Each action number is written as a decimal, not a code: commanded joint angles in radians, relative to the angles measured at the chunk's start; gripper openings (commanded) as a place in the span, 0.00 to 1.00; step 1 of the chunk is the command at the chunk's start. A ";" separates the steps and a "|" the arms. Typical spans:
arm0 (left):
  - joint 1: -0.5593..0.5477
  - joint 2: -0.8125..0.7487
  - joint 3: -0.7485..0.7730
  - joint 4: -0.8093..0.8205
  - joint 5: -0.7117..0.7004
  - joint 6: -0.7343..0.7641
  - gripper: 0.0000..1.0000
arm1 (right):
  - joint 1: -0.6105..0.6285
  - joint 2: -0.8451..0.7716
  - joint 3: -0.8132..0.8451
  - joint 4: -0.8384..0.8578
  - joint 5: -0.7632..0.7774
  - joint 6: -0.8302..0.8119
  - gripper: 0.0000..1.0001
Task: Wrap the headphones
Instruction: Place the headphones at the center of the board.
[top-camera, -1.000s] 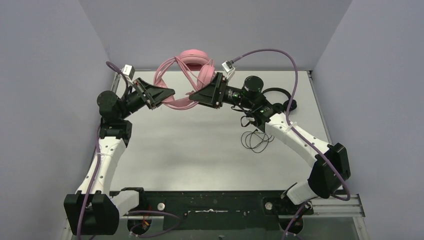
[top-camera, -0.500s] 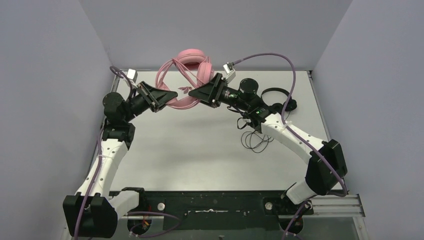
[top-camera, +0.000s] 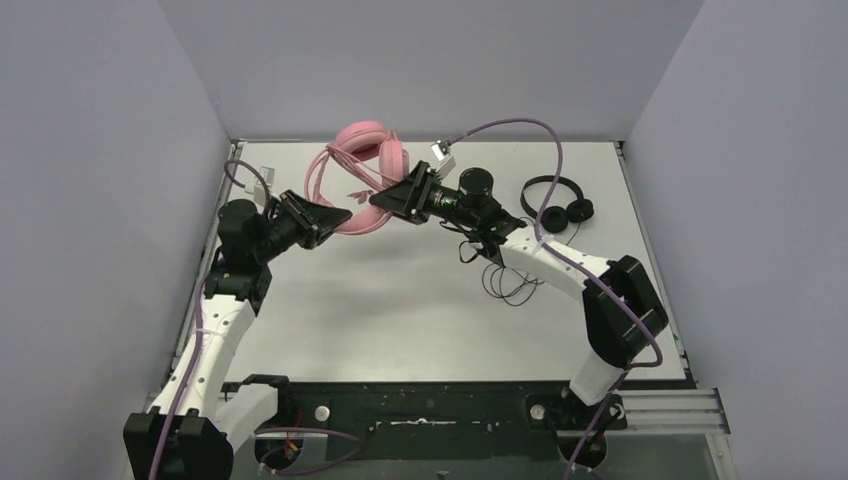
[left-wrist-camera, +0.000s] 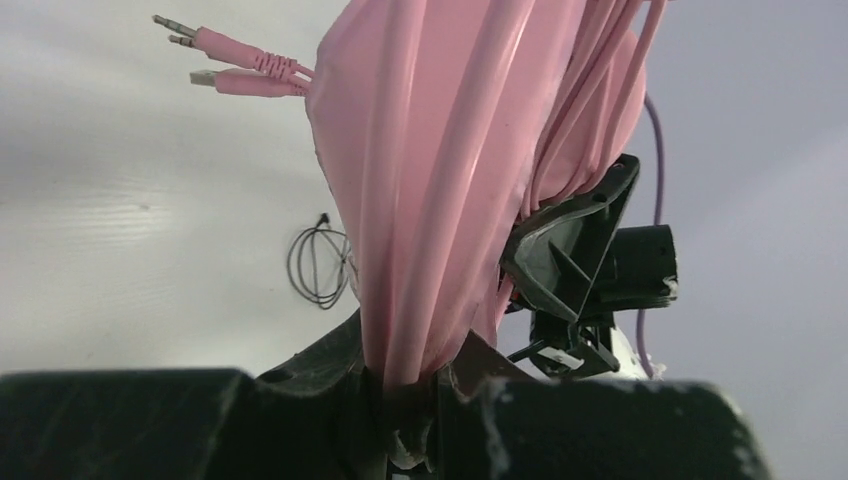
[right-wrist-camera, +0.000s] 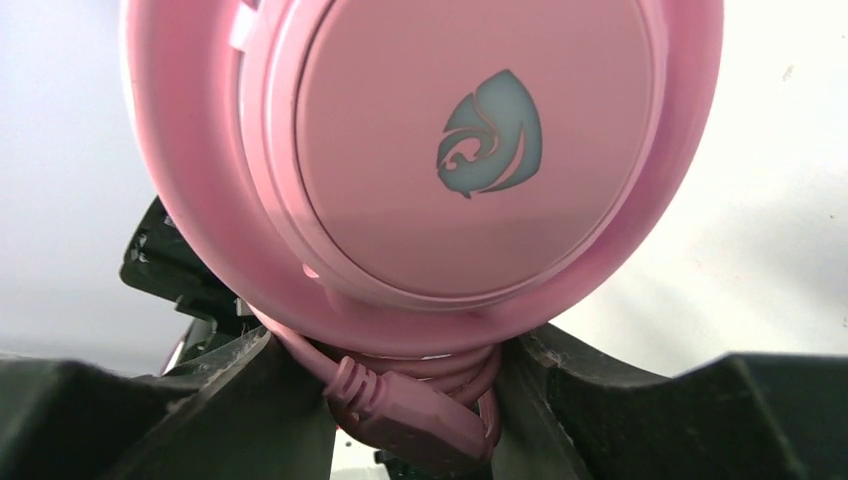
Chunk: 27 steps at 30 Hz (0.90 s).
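The pink headphones (top-camera: 362, 148) hang above the back of the table between both arms. My left gripper (top-camera: 343, 213) is shut on their padded band and its two frame tubes, which fill the left wrist view above the jaws (left-wrist-camera: 412, 385). The cable's pink plugs (left-wrist-camera: 235, 68) stick out to the upper left. My right gripper (top-camera: 379, 198) is shut on the lower rim of an ear cup (right-wrist-camera: 450, 160) and on the cable wound under it, with a cable connector (right-wrist-camera: 400, 410) between the fingers. The black headphones (top-camera: 556, 198) lie at the back right, their thin cable (top-camera: 510, 282) coiled on the table.
Grey walls close in the white table (top-camera: 400, 320) at the back and on both sides. The right arm's purple lead (top-camera: 520, 128) arcs over the back. The black cable coil (left-wrist-camera: 320, 265) lies under the right forearm.
Both arms have moved down, bringing the pink headphones lower. The right gripper's jaws have closed in on the ear cup and cable.
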 joint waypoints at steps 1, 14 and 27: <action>-0.010 -0.055 -0.019 -0.172 0.021 0.201 0.16 | -0.046 0.044 -0.007 0.243 0.103 -0.023 0.00; 0.118 -0.150 0.072 -0.706 -0.241 0.544 0.76 | -0.052 0.322 0.116 0.350 0.018 0.029 0.00; 0.121 -0.182 0.153 -0.767 -0.278 0.642 0.76 | -0.104 0.541 0.134 0.454 -0.032 0.133 0.00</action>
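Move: Some 9 cm ahead, 7 cm right and 28 cm below the right hand is the bare middle of the board, where the headphones are to go; their body reaches about 4 cm ahead and 4 cm left of that hand, about level. The coiled black cable lies level ahead-wise, 24 cm right; the black headphones 18 cm ahead, 34 cm right. From the left hand, still on the headband, the headphones sit 5 cm ahead, 4 cm right. Lowering the headphones towards the board, the right hand keeps its grip on the wrapped cable beside an earcup, sinking about 17 cm while going some 9 cm forward and tipping a little downward. The left hand goes down with it at first, opens wide to let go of the headband, then backs off to its left, rolling some 35 degrees and rising slightly at the end. ##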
